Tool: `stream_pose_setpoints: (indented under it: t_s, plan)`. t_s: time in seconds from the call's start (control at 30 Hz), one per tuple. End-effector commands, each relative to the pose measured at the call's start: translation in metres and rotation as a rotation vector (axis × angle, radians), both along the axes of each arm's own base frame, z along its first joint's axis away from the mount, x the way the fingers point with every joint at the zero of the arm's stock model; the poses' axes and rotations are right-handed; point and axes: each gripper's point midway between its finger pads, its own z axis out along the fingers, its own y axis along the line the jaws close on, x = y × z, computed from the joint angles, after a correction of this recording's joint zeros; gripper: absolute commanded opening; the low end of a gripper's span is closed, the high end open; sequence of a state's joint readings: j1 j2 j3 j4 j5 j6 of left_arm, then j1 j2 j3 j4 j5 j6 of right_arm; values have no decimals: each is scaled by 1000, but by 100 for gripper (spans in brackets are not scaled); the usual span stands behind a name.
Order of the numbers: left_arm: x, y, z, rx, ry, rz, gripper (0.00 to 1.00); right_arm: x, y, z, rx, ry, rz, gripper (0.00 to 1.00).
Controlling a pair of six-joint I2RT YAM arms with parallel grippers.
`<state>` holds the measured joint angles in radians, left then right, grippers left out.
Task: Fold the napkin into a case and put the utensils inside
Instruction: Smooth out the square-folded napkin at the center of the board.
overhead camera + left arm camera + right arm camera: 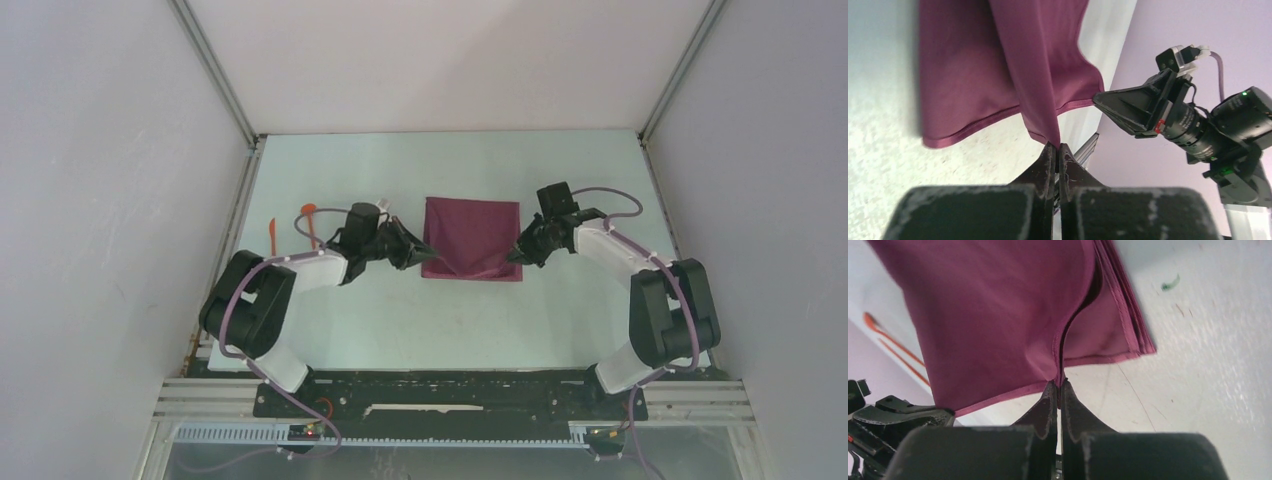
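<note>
The maroon napkin lies folded in the middle of the table, its near edge lifted at both corners. My left gripper is shut on the near left corner; in the left wrist view the cloth rises from the pinched fingertips. My right gripper is shut on the near right corner, where a fold of napkin runs up from its tips. Two orange utensils lie to the left of the left arm, also showing as orange lines in the right wrist view.
White walls enclose the pale table on three sides. The arm bases and a black rail sit along the near edge. A small green mark is on the table beyond the cloth.
</note>
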<state>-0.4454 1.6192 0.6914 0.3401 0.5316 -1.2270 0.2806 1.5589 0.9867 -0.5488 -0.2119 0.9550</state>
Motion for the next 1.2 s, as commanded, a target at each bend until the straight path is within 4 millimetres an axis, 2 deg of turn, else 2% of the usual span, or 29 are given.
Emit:
stream_pose_setpoints:
  t_s: [0.0,0.1,0.3,0.4,0.47,0.6,0.7,0.77,1.03,1.17]
  plan:
    - [37,6,37,31,-79,17,0,59,3,53,84,-267,61,0]
    - [77,15,54,54,-130,67,0,93,0,69,92,-364,81,0]
    - [151,17,85,27,-215,113,0,159,-1,106,129,-529,106,0]
    - [174,12,85,7,-214,111,0,188,5,116,140,-569,131,0]
    - [190,6,99,-25,-244,99,0,205,7,118,146,-580,142,0]
    - [219,6,124,-23,-346,103,0,230,4,127,171,-612,130,0]
    - [232,2,145,-26,-421,88,0,240,3,134,176,-632,134,0]
    - [237,2,150,-17,-447,87,0,245,1,137,176,-637,127,0]
    - [248,0,150,-13,-461,79,0,259,0,148,212,-671,129,0]
    - [247,0,148,-17,-451,76,0,257,0,145,209,-656,141,0]
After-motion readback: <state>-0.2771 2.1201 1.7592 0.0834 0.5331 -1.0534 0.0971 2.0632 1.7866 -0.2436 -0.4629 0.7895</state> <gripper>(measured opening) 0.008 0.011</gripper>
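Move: Each hand already holds a near corner of the napkin's raised top layer, and both are bound for its far edge. From the left hand that edge's middle lies about 21 cm ahead, 9 cm to the right and 8 cm below; from the right hand, some 21 cm ahead, 9 cm to the left and 6 cm below. Off to the left hand's left, near table height, lie the spoon (28 cm over, 11 cm ahead) and the knife (about 37 cm over, 7 cm ahead). Keeping their shut pinch on the two near corners of the raised layer, both hands sweep forward together about 25 cm, the full length of the folded square and out past its far edge, while rising some 14 cm; the rise is steady early, then flattens, most plainly on the left, before a last lift. Meanwhile both hands tip up from their downward slant, the right by roughly 35 degrees and the left by rather less, leaving the layer hung between the fingers. ##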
